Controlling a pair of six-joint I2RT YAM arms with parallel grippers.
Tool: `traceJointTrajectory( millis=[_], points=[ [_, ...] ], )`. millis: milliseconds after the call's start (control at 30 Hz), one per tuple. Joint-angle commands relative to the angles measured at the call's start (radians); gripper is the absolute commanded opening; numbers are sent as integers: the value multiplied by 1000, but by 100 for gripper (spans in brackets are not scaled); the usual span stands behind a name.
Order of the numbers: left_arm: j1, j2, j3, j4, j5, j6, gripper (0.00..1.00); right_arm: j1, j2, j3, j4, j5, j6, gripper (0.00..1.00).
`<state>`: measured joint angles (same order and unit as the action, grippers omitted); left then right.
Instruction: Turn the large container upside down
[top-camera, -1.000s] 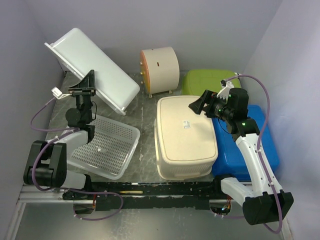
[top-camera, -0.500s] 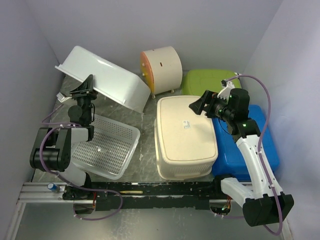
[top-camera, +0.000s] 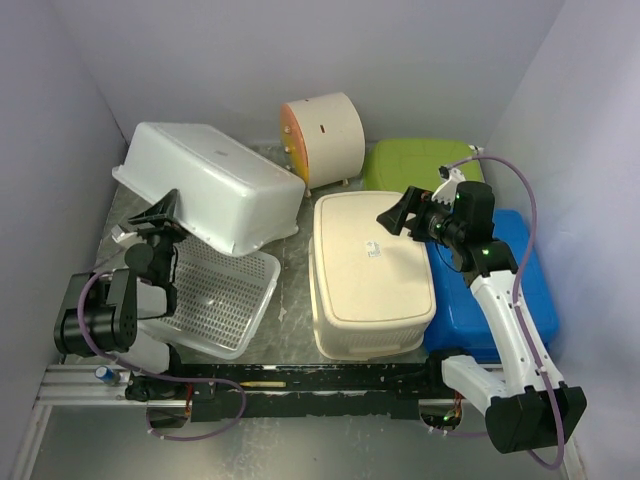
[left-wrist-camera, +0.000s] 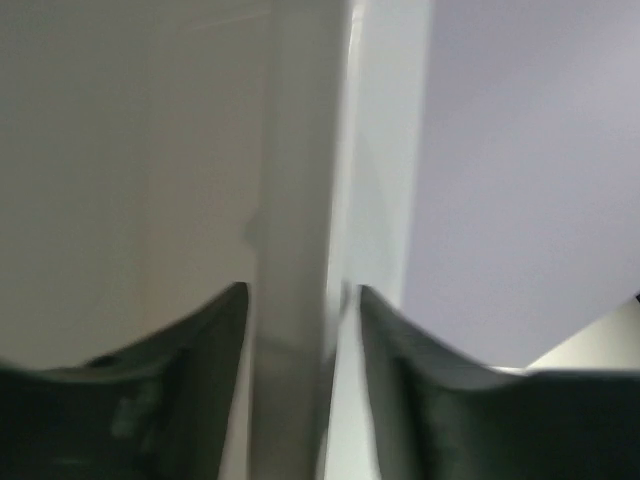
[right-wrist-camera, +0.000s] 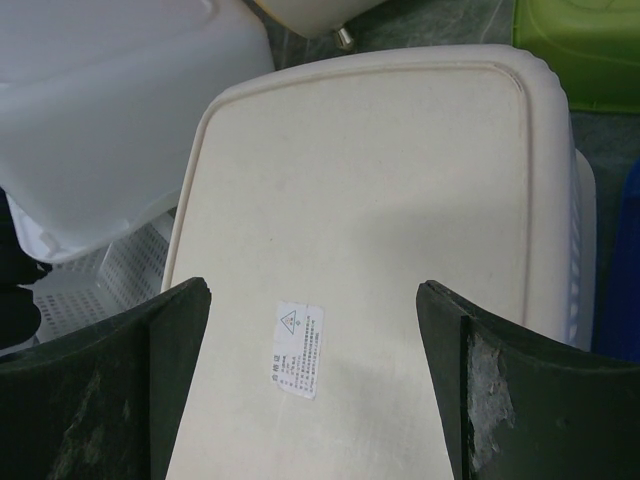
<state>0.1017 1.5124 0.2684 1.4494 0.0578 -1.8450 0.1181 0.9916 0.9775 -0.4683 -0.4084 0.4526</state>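
The large white container (top-camera: 215, 180) lies bottom-up at the back left, its near edge resting over the perforated tray (top-camera: 215, 295). My left gripper (top-camera: 160, 213) is at the container's near-left rim. In the left wrist view the rim (left-wrist-camera: 295, 200) runs between the two fingers with a gap on either side, so the left gripper (left-wrist-camera: 300, 310) is open around it. My right gripper (top-camera: 398, 212) hovers open over a cream bin (top-camera: 370, 265). The right wrist view shows its fingers (right-wrist-camera: 170, 340) wide apart above that bin (right-wrist-camera: 370, 170), with the white container (right-wrist-camera: 110, 110) at the upper left.
A cream drum with an orange end (top-camera: 322, 135) stands at the back. A green lid (top-camera: 415, 163) and a blue lid (top-camera: 520, 290) lie at the right. Purple walls close in on the left, back and right.
The white container swung from leaning steeply against the left wall to lying bottom-up. My left gripper came down and nearer with its rim, and its jaws spread. The right arm barely moved.
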Motion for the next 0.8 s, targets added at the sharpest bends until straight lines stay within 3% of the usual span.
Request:
traceJointTrajectory(
  millis=[0, 33, 100, 200, 267, 400, 500, 567, 767],
  points=[
    [41, -2, -52, 362, 178, -39, 94, 3, 5, -1, 19, -16, -2, 86],
    [51, -1, -51, 358, 201, -44, 100, 3, 6, 2, 17, -15, -4, 86],
    [63, -12, -43, 318, 246, -62, 99, 3, 7, 6, 14, -11, -6, 86],
    [69, -107, -20, 89, 319, -42, 99, 3, 6, 10, 13, -8, -6, 86],
    [69, -221, 17, -162, 351, 41, 99, 3, 6, 10, 13, -8, -1, 86],
    [69, -448, 176, -853, 327, 296, 99, 3, 10, 5, 21, -10, 6, 86],
    [72, -487, 336, -1251, 290, 468, 99, 3, 22, 0, 33, -21, 11, 85],
    [73, -462, 407, -1376, 301, 523, 99, 3, 30, 1, 43, -32, 16, 86],
    [74, -401, 485, -1546, 346, 577, 99, 3, 31, -3, 46, -35, 12, 85]
  ],
)
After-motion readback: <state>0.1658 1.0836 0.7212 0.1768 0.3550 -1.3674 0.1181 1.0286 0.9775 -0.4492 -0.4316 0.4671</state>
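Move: My left fingers are already loosening around the edge of the large white container. It lies upside down and slanting, its middle about 10 cm to my right, 4 cm ahead and some 6 cm below. The white laundry basket is roughly 15 cm back, 8 cm right and low on the table; the cream drum is around 18 cm ahead and 33 cm right. From my idle right hand the container is about 37 cm left, 6 cm ahead and a bit lower. I spread my left fingers fully off their pinch, dipping and drawing back a little. Then I lift about 9 cm beside the container's left end, drifting slightly right, and settle back down a couple of centimetres. My fingers stay wide open astride its edge while the wrist rolls some 25 degrees, left side up, tips down about 20 and swings a little clockwise. ##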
